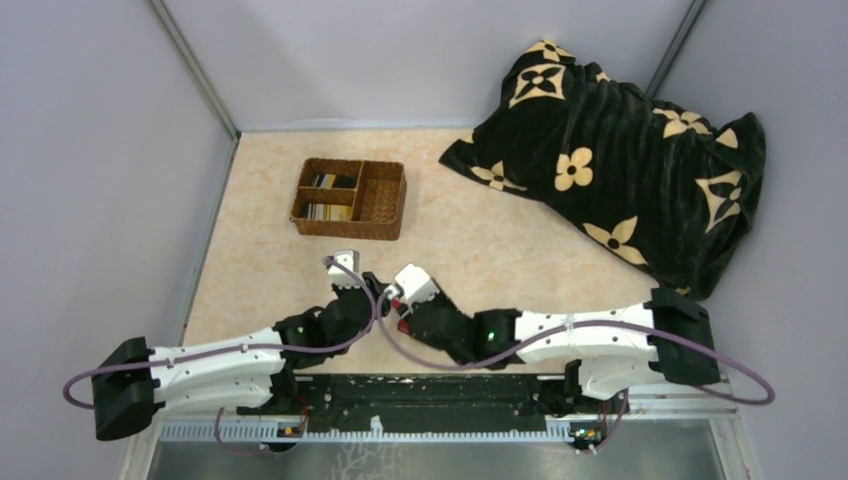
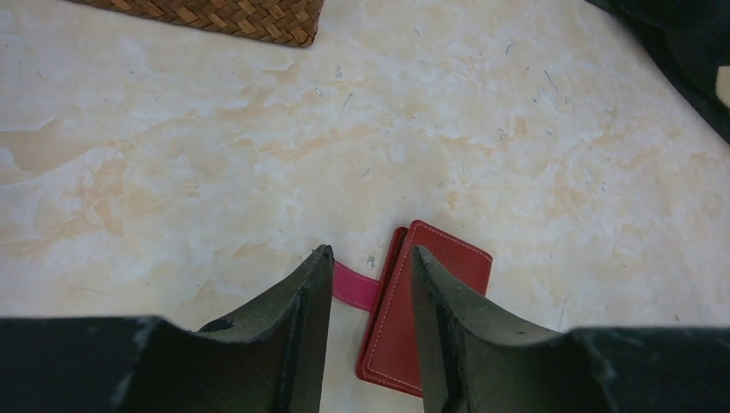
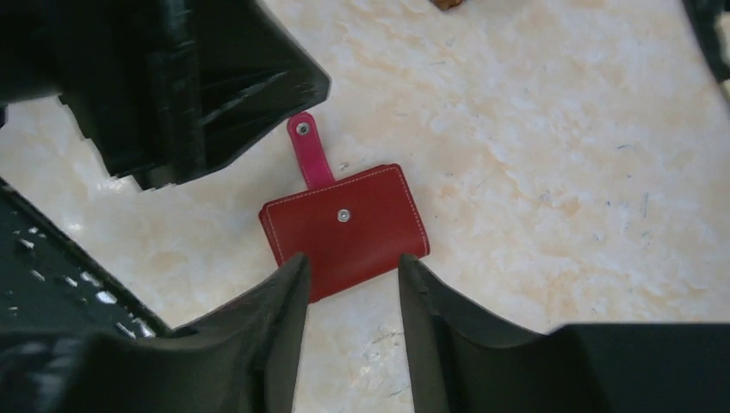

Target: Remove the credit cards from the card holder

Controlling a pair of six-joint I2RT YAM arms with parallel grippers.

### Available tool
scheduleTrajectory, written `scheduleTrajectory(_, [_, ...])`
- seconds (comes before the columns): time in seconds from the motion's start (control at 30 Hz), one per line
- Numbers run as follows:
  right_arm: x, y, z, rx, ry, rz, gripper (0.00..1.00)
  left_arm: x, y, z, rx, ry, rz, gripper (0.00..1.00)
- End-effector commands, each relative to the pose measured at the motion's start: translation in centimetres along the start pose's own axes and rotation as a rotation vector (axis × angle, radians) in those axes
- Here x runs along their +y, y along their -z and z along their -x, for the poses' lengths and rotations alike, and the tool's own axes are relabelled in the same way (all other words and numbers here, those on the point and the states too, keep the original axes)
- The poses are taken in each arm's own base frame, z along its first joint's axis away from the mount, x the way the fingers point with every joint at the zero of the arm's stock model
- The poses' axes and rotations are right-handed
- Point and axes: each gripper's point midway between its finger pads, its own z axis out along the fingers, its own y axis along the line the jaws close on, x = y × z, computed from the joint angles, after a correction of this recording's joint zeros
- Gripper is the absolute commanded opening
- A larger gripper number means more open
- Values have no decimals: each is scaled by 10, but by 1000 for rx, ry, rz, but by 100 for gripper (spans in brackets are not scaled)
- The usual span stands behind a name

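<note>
The red card holder [image 3: 344,228] lies closed and flat on the marbled table, its pink snap tab [image 3: 308,151] unfastened and sticking out sideways. My right gripper [image 3: 353,258] hovers open over the holder's near edge with nothing between its fingers. My left gripper [image 2: 370,251] is open too, its fingers straddling the holder's [image 2: 456,267] tab side, gripping nothing. In the top view both grippers meet over the holder [image 1: 402,326], hiding most of it. Several credit cards [image 1: 330,183], dark and striped, lie in the wicker basket's left compartments.
The brown wicker divided basket [image 1: 385,200] stands at the back left of the table; its corner [image 2: 241,17] shows in the left wrist view. A black cloth with cream flowers [image 1: 620,150] is heaped at the back right. Grey walls enclose the table.
</note>
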Motion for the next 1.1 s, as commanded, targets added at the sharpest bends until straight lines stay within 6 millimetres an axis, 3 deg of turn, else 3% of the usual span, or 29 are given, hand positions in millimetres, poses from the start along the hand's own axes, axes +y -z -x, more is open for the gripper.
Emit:
scheduleTrajectory(0.0, [-21, 15, 17, -166, 109, -380, 34, -13, -4, 11, 17, -18, -14, 45])
scheduleTrajectory(0.07, [-37, 21, 11, -202, 92, -525, 28, -12, -12, 12, 64, 19, -11, 45])
scheduleTrajectory(0.13, [-42, 21, 2, -206, 67, -555, 27, -2, -23, 13, 129, 86, -5, 45])
scheduleTrajectory(0.23, [-30, 11, -11, -183, 90, -459, 29, 8, -36, 12, 217, 164, -55, 45])
scheduleTrajectory(0.37, [8, -3, -18, -156, 59, -246, 26, 18, -44, 15, 252, 207, -46, 45])
scheduleTrajectory(0.53, [61, -7, -31, -125, 51, -106, 0, 29, -54, 15, 306, 316, -58, 45])
scheduleTrajectory(0.7, [112, -20, -59, -64, 51, 11, 0, 31, -55, 30, 266, 309, -55, 45])
scheduleTrajectory(0.8, [128, -20, -67, -44, 1, 82, 0, 32, -55, 35, 252, 304, -51, 46])
scheduleTrajectory(0.9, [123, -20, -80, -17, -28, 69, 0, 32, -54, 38, 245, 306, -56, 46])
scheduleTrajectory(1.07, [93, -29, -109, 85, -101, 1, 0, 33, -51, 41, 231, 310, -56, 46])
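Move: The card holder lies closed on the table about 3 cm ahead of my right hand, 4 cm to its left and 12 cm below. Its loose strap is roughly 6 cm ahead, 9 cm left and 13 cm below. From my left hand the card holder is level in reach, some 7 cm to the right and 10 cm down, while the wicker basket sits about 27 cm ahead, 10 cm left and 9 cm lower. I clear my left hand away from the card holder, forward and a little left towards the basket, tipping it down some 20 degrees with its fingers half open. My empty right hand eases back, swings briefly forward and right while tilting up, then sweeps down, back and left to low between the holder and the table's near edge, ending about 11 cm lower, its fingers shutting on nothing. ##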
